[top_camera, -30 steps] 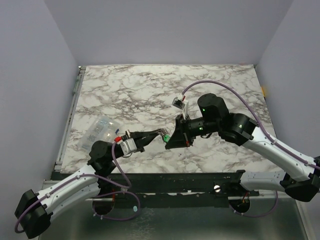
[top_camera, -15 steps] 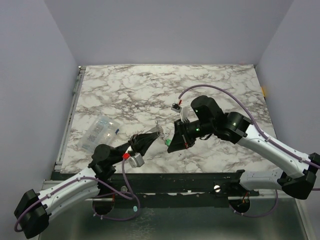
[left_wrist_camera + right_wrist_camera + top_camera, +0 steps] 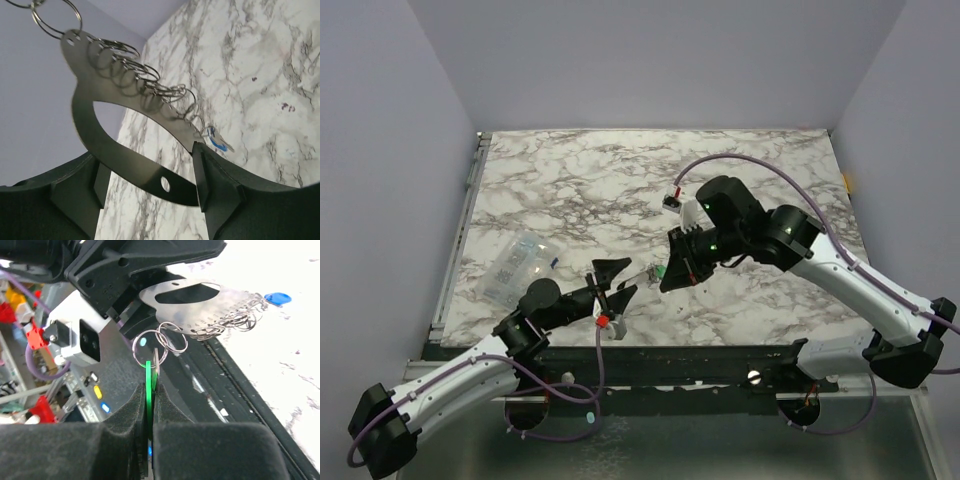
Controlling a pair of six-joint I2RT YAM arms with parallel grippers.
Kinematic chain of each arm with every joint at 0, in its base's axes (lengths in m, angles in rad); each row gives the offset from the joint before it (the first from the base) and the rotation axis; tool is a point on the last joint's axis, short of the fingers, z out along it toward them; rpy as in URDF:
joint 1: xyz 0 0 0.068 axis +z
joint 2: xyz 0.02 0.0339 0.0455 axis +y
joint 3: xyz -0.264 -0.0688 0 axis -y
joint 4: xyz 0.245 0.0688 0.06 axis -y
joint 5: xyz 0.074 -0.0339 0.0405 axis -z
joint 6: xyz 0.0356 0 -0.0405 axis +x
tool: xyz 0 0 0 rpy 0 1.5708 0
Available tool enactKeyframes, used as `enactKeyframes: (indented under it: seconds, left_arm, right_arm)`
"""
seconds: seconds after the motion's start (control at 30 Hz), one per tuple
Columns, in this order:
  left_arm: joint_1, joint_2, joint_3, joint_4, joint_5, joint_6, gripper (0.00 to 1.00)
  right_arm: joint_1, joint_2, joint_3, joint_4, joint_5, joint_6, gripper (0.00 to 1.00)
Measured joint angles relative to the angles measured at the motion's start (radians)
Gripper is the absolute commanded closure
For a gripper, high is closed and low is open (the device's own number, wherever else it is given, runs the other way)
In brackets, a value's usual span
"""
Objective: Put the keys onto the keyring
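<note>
The keyring [image 3: 125, 115], a flat silvery loop with a row of small rings along its edge, hangs in the air between my two grippers [image 3: 640, 272]. My left gripper [image 3: 145, 175] is open, and the loop's lower end lies across the gap between its fingers [image 3: 617, 280]. My right gripper [image 3: 148, 390] is shut on the mint green key [image 3: 148, 377], which is linked to two split rings [image 3: 160, 342] at the end of the keyring's chain [image 3: 660, 271]. The blue key [image 3: 277, 298] hangs from the small rings on the loop [image 3: 217, 140].
A clear plastic bag [image 3: 520, 262] lies on the marble table [image 3: 620, 180] at the left. The table's black front rail [image 3: 720, 350] runs just below both grippers. Purple walls stand on three sides.
My left gripper has gone from shut to open and has swung round under the keyring. The right gripper has shifted slightly right with the green key.
</note>
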Motion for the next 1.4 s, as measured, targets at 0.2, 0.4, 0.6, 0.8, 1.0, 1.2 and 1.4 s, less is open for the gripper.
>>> enactKeyframes:
  seconds: [0.2, 0.4, 0.6, 0.8, 1.0, 1.2, 1.4]
  left_arm:
    - [0.013, -0.019, 0.054, -0.161, 0.005, 0.023, 0.30]
    - [0.062, -0.084, 0.081, -0.182, 0.006, -0.005, 0.32]
    - [0.084, -0.105, 0.080, -0.198, -0.099, 0.018, 0.32]
    - [0.099, -0.134, 0.080, -0.132, -0.185, 0.005, 0.33]
    - [0.119, -0.102, 0.080, -0.121, -0.222, -0.017, 0.34]
    - [0.140, -0.100, 0.080, -0.090, -0.298, -0.048, 0.34]
    - [0.161, -0.100, 0.080, -0.063, -0.335, -0.071, 0.34]
  right_arm:
    - [-0.009, 0.037, 0.055, -0.071, 0.218, -0.044, 1.00]
    - [-0.055, 0.097, 0.088, -0.116, 0.452, -0.076, 0.99]
    - [-0.093, 0.131, 0.158, -0.119, 0.544, -0.109, 1.00]
    - [-0.114, 0.205, 0.197, -0.098, 0.554, -0.150, 1.00]
    - [-0.132, 0.377, 0.280, -0.084, 0.536, -0.189, 1.00]
    - [-0.134, 0.558, 0.514, -0.081, 0.458, -0.220, 1.00]
    - [-0.134, 0.714, 0.797, -0.075, 0.373, -0.226, 1.00]
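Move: The metal keyring plate, linked by rings to the green key already pinched in the right fingers, lies about 5 cm left, 3 cm ahead and 4 cm below the right hand. Its place between the left hand's open fingers is roughly 2 cm right, 1 cm back and 1 cm above that hand's point. The clear far table lies some 22 cm ahead, 7 cm left and 20 cm below the right hand. The clear box is about 26 cm left, 10 cm ahead and 15 cm below the left hand. The keyring plate is drawn out from between the left fingers by the right hand, which keeps its pinch on the green key and swings about 22 cm forward over the table, first drifting right and sinking, then curving left and rising again. The left hand, still open, withdraws left, forward and up towards the clear box, turning some 30 degrees counter-clockwise. ##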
